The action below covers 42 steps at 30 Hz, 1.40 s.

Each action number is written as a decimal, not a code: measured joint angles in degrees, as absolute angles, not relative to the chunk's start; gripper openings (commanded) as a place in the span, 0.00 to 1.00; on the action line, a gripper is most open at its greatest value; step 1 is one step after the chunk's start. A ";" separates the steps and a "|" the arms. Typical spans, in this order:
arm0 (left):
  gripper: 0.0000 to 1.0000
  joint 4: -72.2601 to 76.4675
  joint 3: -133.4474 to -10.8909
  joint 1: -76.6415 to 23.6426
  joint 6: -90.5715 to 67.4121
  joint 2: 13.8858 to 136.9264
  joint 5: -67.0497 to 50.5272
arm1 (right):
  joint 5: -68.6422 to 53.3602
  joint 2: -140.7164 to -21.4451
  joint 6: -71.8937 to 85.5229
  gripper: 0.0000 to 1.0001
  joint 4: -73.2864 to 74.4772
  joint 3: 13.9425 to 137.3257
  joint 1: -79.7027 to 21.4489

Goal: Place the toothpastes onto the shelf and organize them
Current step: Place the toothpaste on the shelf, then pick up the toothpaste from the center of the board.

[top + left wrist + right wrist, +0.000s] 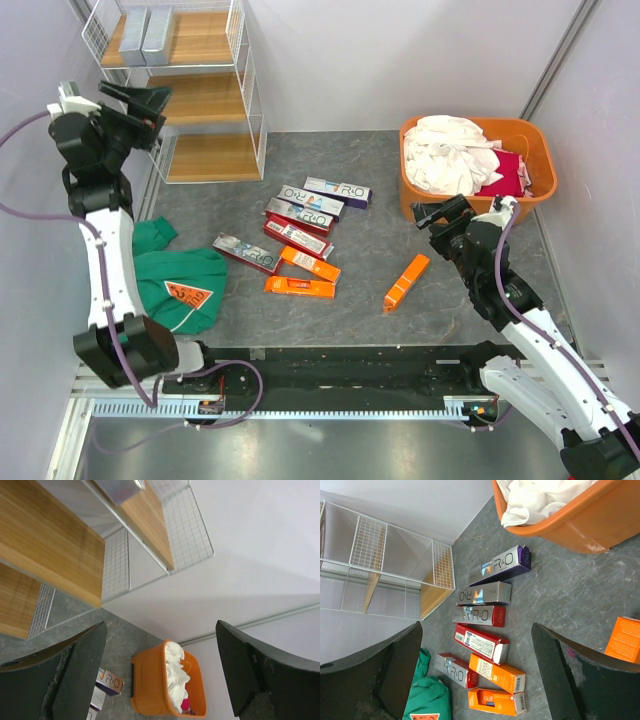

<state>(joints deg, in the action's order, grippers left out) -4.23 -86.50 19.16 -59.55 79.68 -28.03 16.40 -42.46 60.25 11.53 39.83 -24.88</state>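
Observation:
The shelf [205, 100] stands at the far left, a white wire rack with wooden boards; two silver-grey toothpastes [145, 35] lie on its top board. My left gripper [140, 100] hovers open and holds nothing beside the middle board [50, 540]. Several toothpastes [298, 237] lie in a loose row mid-floor: purple [502, 565], silver [484, 593], red-and-silver [479, 615] and orange [497, 672]. One orange carton [407, 281] lies apart to the right. Near it, my right gripper [440, 215] is open with nothing between its fingers, in front of the tub.
An orange tub [475, 165] of white and pink laundry sits at the far right. A green cloth [180, 275] lies on the floor at the left, beside the left arm. Walls close in behind the shelf and tub.

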 measured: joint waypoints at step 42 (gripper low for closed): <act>0.98 -15.22 -43.07 -16.99 -39.70 69.10 -16.91 | 10.20 -57.47 61.76 0.98 24.49 35.79 -24.62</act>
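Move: The right hand hangs open, some 24 cm above the lone orange toothpaste, which lies about 9 cm back and 2 cm to its left. From this hand the pair of orange toothpastes is 23 cm left and 7 cm back, the laundry basket 12 cm ahead and 12 cm right. From the left hand the lone orange toothpaste is about 47 cm right, 25 cm back and 43 cm below; the red toothpaste is 23 cm right, 17 cm back, just as low. Nothing is touched: the open right hand sinks about 15 cm towards the lone orange toothpaste, gathering speed, easing slightly back and tipping its fingers some 30 degrees further down. Meanwhile the empty left hand, already clear of the shelf, swoops down about 32 cm, right and back to slow over the red toothpaste in the pile, tipping down and turning clockwise, fingers wide. ##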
